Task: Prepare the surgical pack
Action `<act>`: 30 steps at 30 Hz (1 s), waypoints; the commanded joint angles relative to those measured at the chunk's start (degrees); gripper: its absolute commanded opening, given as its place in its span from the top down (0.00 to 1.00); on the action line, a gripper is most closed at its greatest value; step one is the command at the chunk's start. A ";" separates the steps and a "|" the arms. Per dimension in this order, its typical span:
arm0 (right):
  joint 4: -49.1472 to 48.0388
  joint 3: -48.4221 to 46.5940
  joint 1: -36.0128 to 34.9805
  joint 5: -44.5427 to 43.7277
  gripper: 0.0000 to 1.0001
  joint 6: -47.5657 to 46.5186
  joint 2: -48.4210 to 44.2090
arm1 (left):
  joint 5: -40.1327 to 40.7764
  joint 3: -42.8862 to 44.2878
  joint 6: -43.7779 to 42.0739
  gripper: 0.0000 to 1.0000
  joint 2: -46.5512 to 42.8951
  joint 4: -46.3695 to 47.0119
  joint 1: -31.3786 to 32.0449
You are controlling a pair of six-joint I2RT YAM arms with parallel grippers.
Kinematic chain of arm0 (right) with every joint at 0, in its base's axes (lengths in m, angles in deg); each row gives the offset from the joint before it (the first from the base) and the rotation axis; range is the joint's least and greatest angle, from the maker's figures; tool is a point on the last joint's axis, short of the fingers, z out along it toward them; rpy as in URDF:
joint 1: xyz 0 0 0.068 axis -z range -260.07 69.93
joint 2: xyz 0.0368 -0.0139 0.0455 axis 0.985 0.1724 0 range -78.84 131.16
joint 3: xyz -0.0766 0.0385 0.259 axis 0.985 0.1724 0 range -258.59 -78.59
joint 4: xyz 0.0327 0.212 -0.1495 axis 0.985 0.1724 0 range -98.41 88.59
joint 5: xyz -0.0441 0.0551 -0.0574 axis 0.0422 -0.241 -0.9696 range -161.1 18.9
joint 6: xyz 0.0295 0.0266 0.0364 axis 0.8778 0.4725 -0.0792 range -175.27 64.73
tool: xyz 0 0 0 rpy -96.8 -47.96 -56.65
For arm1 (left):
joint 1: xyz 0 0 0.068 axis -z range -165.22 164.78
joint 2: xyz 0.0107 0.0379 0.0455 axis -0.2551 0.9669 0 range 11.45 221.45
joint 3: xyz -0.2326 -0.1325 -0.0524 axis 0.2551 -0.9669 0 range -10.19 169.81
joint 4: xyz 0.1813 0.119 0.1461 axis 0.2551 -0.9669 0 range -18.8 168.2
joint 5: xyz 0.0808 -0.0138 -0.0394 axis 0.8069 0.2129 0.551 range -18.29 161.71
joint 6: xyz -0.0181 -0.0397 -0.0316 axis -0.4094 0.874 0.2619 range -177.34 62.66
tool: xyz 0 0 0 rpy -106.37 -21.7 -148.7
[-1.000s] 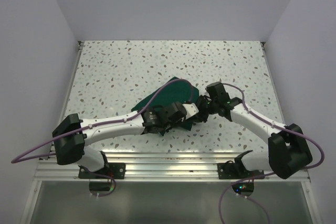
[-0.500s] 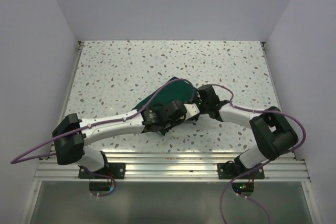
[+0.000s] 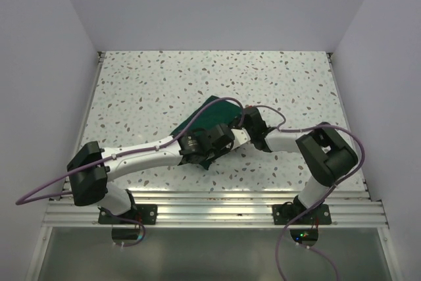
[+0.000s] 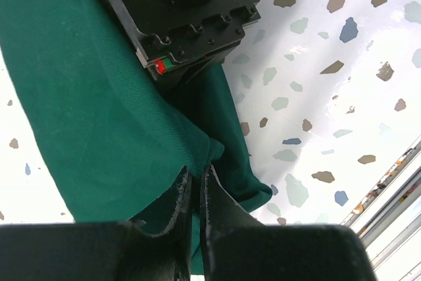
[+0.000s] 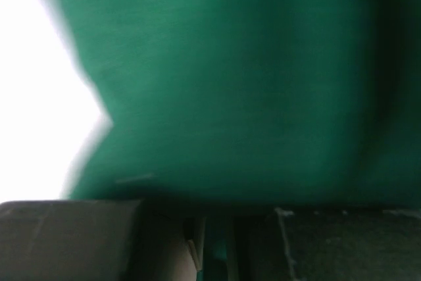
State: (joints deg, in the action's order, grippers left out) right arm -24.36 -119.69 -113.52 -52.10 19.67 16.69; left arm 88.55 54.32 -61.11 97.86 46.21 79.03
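The surgical pack shows as a dark green cloth bundle (image 3: 209,118) lying mid-table. My left gripper (image 3: 237,136) reaches its near right corner. In the left wrist view its fingers (image 4: 195,174) are shut on a fold of the green cloth (image 4: 85,97). My right gripper (image 3: 248,123) presses in from the right, its black body (image 4: 177,11) resting on the cloth. The right wrist view is blurred and filled by the cloth (image 5: 230,77). A green strip sits pinched in the narrow gap of the right gripper (image 5: 220,225). What the bundle holds is hidden.
The speckled tabletop (image 3: 145,83) is boxed in by white walls on three sides. A metal rail (image 3: 210,199) runs along the near edge by the arm bases. Purple cables (image 3: 276,118) loop over both arms.
My right arm has folded inward, its elbow swinging up and left, and its gripper has slid left onto the cloth. The left arm has barely moved.
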 commanded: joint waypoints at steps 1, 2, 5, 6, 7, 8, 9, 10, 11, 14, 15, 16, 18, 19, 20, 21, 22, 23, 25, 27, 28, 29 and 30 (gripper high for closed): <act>-0.42 -1.52 -0.12 -4.68 0.80 -0.57 2.30 | -4.01 2.20 1.13 1.00 0.60 2.63 0.79; 1.16 -1.44 -0.12 -4.68 0.80 -1.10 1.60 | -4.97 1.50 1.22 1.00 1.38 2.63 0.88; 11.67 -1.87 0.32 -4.77 0.78 -4.88 -1.12 | -7.86 -0.60 1.40 1.00 1.48 3.94 0.79; 13.90 -2.57 0.58 -4.68 0.77 -5.93 -1.74 | -8.40 -1.14 1.57 1.00 1.48 4.12 0.79; 15.49 -2.67 0.84 -4.33 0.77 -7.86 -2.44 | -8.84 -1.58 2.36 0.95 1.39 4.39 0.70; 15.94 -2.58 1.02 -4.24 0.76 -8.57 -4.36 | -10.32 -2.19 2.63 0.89 1.04 4.30 0.27; 19.51 -2.84 1.28 -4.33 0.74 -9.28 -5.43 | -10.77 -2.46 2.89 0.86 0.69 4.30 0.09; 21.55 -3.37 1.72 -4.67 0.72 -11.11 -6.48 | -11.12 -2.72 3.33 0.77 0.17 4.39 -0.35; 25.75 -3.98 1.98 -4.59 0.70 -12.17 -8.15 | -12.08 -3.07 3.42 0.73 -1.23 4.30 -0.87; 33.66 -7.41 2.95 -3.97 0.65 -16.13 -10.09 | -15.78 -3.60 5.53 0.62 -4.39 4.30 -4.30; 35.26 -8.63 3.04 -4.15 0.62 -16.83 -10.71 | -16.57 -3.69 5.79 0.58 -4.84 4.22 -5.35; 36.41 -8.99 2.95 -4.24 0.61 -17.80 -11.32 | -18.23 -3.78 5.88 0.56 -5.37 4.04 -7.36; 39.66 -9.43 2.95 -4.50 0.58 -18.42 -13.42 | -18.77 -3.69 5.70 0.52 -6.51 3.07 -8.52; 40.63 -9.26 3.13 -4.50 0.57 -18.86 -14.13 | -18.86 -3.52 5.18 0.50 -7.04 2.81 -8.87; 42.30 -8.82 3.39 -4.33 0.57 -18.95 -15.10 | -18.95 -3.08 5.18 0.48 -8.09 2.63 -8.88; 43.36 -8.12 3.57 -4.50 0.57 -19.12 -15.98 | -19.30 -2.99 5.26 0.45 -8.54 2.63 -8.96; 44.41 -7.77 4.35 -4.50 0.55 -19.82 -18.07 | -20.35 -2.73 5.44 0.43 -8.89 2.72 -9.05; 46.07 -7.42 4.88 -4.50 0.54 -20.35 -19.14 | -20.79 -1.77 5.61 0.43 -9.15 2.55 -9.05; 47.84 -7.15 7.07 -4.42 0.43 -22.54 -22.12 | -21.67 -0.45 6.40 0.39 -8.46 2.46 -9.05; 49.69 -7.76 9.97 -3.02 0.36 -24.47 -23.62 | -21.76 0.17 7.54 0.38 -7.93 2.54 -9.05; 50.30 -8.20 10.77 -2.75 0.33 -24.92 -24.59 | -22.11 0.70 7.90 0.38 -7.58 2.54 -9.05; 50.48 -9.34 11.39 -2.57 0.27 -25.45 -24.77 | -22.20 0.79 8.34 0.38 -7.40 2.63 -9.05; 49.96 -10.04 11.91 -1.87 0.25 -26.24 -24.60 | -22.20 0.79 9.47 0.37 -7.40 3.07 -9.05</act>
State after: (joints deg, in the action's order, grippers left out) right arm 22.15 -127.12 -103.40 -55.16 -2.40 -6.59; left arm 68.27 52.53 -54.69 90.30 48.51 69.98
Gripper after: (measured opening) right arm 0.713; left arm 0.620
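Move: My left hand, fingers shut on a cloth fold, has the green cloth pack's middle about 6 cm ahead, 3 cm to its left and 5 cm below. The pack's near corner lies some 6 cm straight back and 8 cm below; its far right corner is roughly 15 cm ahead, 9 cm to the right. From my right hand the pack's middle is about 4 cm left, 1 cm back and 3 cm below, the far right corner some 7 cm ahead and 8 cm right. I lower the pinched fold towards the pack with my left hand, down and back about 2 cm each, open the fingers to let it go, then come forward a little and rise some 5 cm clear. My right hand dips about 1 cm at the cloth, then comes free, backing off mostly to the right (about 11 cm), up and somewhat back, rolling some 20 degrees as its fingers open wide. ##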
